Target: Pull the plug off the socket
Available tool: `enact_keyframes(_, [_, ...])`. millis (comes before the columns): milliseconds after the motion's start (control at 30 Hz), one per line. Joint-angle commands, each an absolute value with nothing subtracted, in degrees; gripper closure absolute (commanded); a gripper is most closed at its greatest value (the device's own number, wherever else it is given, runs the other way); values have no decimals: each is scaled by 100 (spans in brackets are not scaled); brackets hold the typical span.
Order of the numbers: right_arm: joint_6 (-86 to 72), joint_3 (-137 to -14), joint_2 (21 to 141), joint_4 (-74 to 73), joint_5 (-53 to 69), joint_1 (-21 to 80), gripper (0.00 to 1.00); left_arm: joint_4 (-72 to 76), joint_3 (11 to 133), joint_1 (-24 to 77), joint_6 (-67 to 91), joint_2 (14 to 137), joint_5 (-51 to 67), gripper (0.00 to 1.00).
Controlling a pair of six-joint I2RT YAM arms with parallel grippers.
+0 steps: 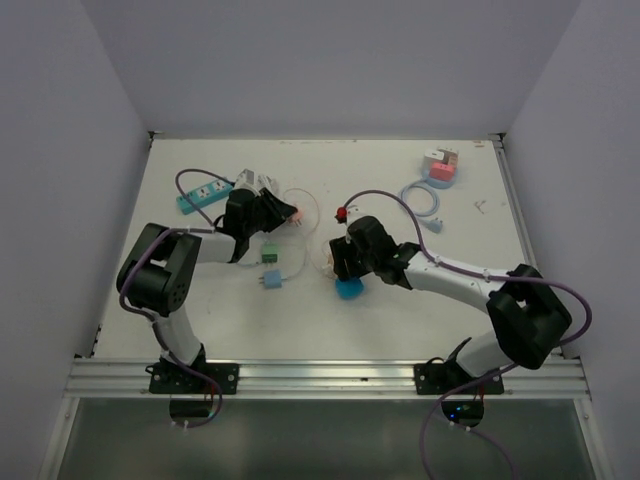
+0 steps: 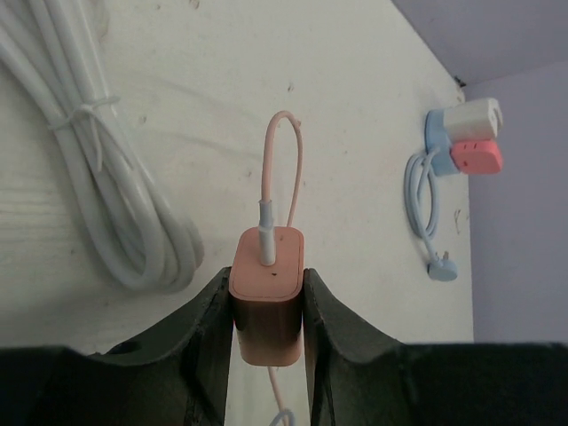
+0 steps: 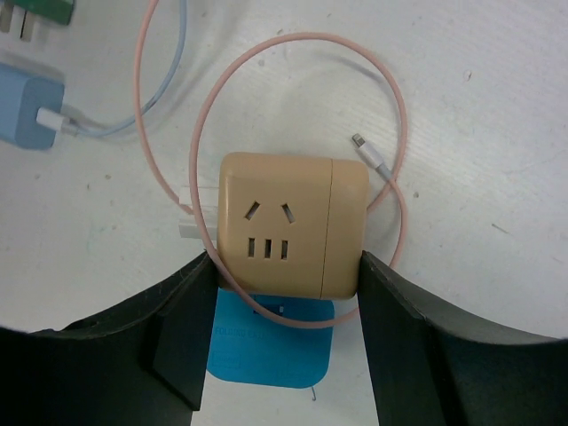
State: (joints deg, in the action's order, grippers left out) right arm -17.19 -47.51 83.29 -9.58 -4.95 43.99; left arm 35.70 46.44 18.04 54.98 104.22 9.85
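Note:
A salmon-pink charger plug (image 2: 266, 311) with a pink cable sits between the fingers of my left gripper (image 2: 268, 284), which is shut on its two sides. In the top view this gripper (image 1: 285, 212) is left of centre, apart from the socket. A tan cube socket (image 3: 288, 231) is held up off the table with its slots facing up and white prongs on its left. My right gripper (image 3: 286, 266) holds the cube by its two sides. A blue block (image 3: 271, 342) lies against the cube's near face; I cannot tell whether it is plugged in. The pink cable (image 3: 395, 133) loops round the cube.
A teal power strip (image 1: 203, 195) and a coiled white cable (image 2: 115, 204) lie at the back left. A green plug (image 1: 270, 252) and a light-blue charger (image 3: 31, 115) sit between the arms. Pink and white adapters (image 1: 440, 165) and a blue cable (image 1: 422, 205) are at the back right.

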Motion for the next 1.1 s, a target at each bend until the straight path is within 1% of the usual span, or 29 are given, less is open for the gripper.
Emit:
enact_keyframes(0, [-1819,-5194,8595,-273,-949,4324,100,2981,4421,1819,4879,9862,1213,64])
enact_keyframes(33, [-1845,-5264,8683,-255,-949,4298,100,2875,4395,1819,4730,9818,1222,60])
enact_keyframes(100, [-1872,-5396,8938,-132,-958,4289,100,2550,4368,1819,4580,9695,1300,59])
enact_keyframes(167, [-1846,-5449,9087,-27,-941,4289,100,2304,4281,1819,4421,9598,1388,53])
enact_keyframes(200, [-1820,-5458,9218,139,-906,4289,100,2268,4228,1819,4386,9458,1389,48])
enact_keyframes(267, [-1653,-5536,9325,228,-774,4298,100,2137,4096,1819,4290,9282,1397,42])
enact_keyframes(300, [-1609,-5572,9395,229,-686,4289,100,2057,4096,1819,4254,9142,1389,38])
enact_keyframes(367, [-1538,-5642,9518,211,-511,4298,100,1776,4096,1819,4114,8992,1397,35])
enact_keyframes(400, [-1529,-5660,9536,202,-284,4298,90,1697,4096,1828,4044,8835,1397,32])
enact_keyframes(467, [-1520,-5695,9554,141,-150,4307,76,1495,4035,1828,3991,8658,1406,30])
enact_keyframes(500, [-1538,-5704,9536,115,-115,4298,62,1442,4025,1828,3955,8501,1406,28])
enact_keyframes(533, [-1573,-5704,9493,97,-114,4307,54,1311,4017,1828,3903,8412,1441,26])
enact_keyframes(633, [-1643,-5730,9440,18,-237,4298,40,1108,3955,1854,3753,8122,1511,25])
enact_keyframes(800, [-1679,-5731,9246,-395,-703,4298,35,879,3824,1968,3324,7717,1538,23])
enact_keyframes(833, [-1670,-5704,9211,-422,-747,4298,32,870,3780,2012,3270,7665,1512,22])
enact_keyframes(867, [-1653,-5687,9176,-474,-738,4298,26,870,3684,2030,3217,7594,1503,21])
enact_keyframes(967, [-1582,-5616,9027,-518,-564,4298,16,888,3517,2083,3050,7357,1538,19])
enact_keyframes(1067, [-1494,-5564,8851,-571,-414,4298,14,897,3410,2153,2866,7155,1521,17])
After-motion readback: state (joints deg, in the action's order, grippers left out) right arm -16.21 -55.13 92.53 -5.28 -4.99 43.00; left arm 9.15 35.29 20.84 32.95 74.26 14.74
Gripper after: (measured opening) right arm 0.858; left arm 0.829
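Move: The orange plug is already off the socket and pinched in the left fingertips, low over bare table. From there the coiled white cord lies about 4 cm farther out and 4 to the left, the green plug some 12 cm back and 4 left, 2 or 3 cm lower. The tan socket sits in the right fingers, the blue block 5 cm back from that hand and 1 cm to its right, the light-blue plug 3 cm back and 17 left. The orange plug is let go first: the left fingers open as that hand backs away, dipping slightly, then rising, some 12 cm back towards the green plug, rolling its left side up and turning a little clockwise. The tan socket, still gripped, is carried about 5 cm forward and left and slightly down by the right hand, which eases back right a touch, then opens its fingers and lifts about 1 cm clear of the socket's sides. ##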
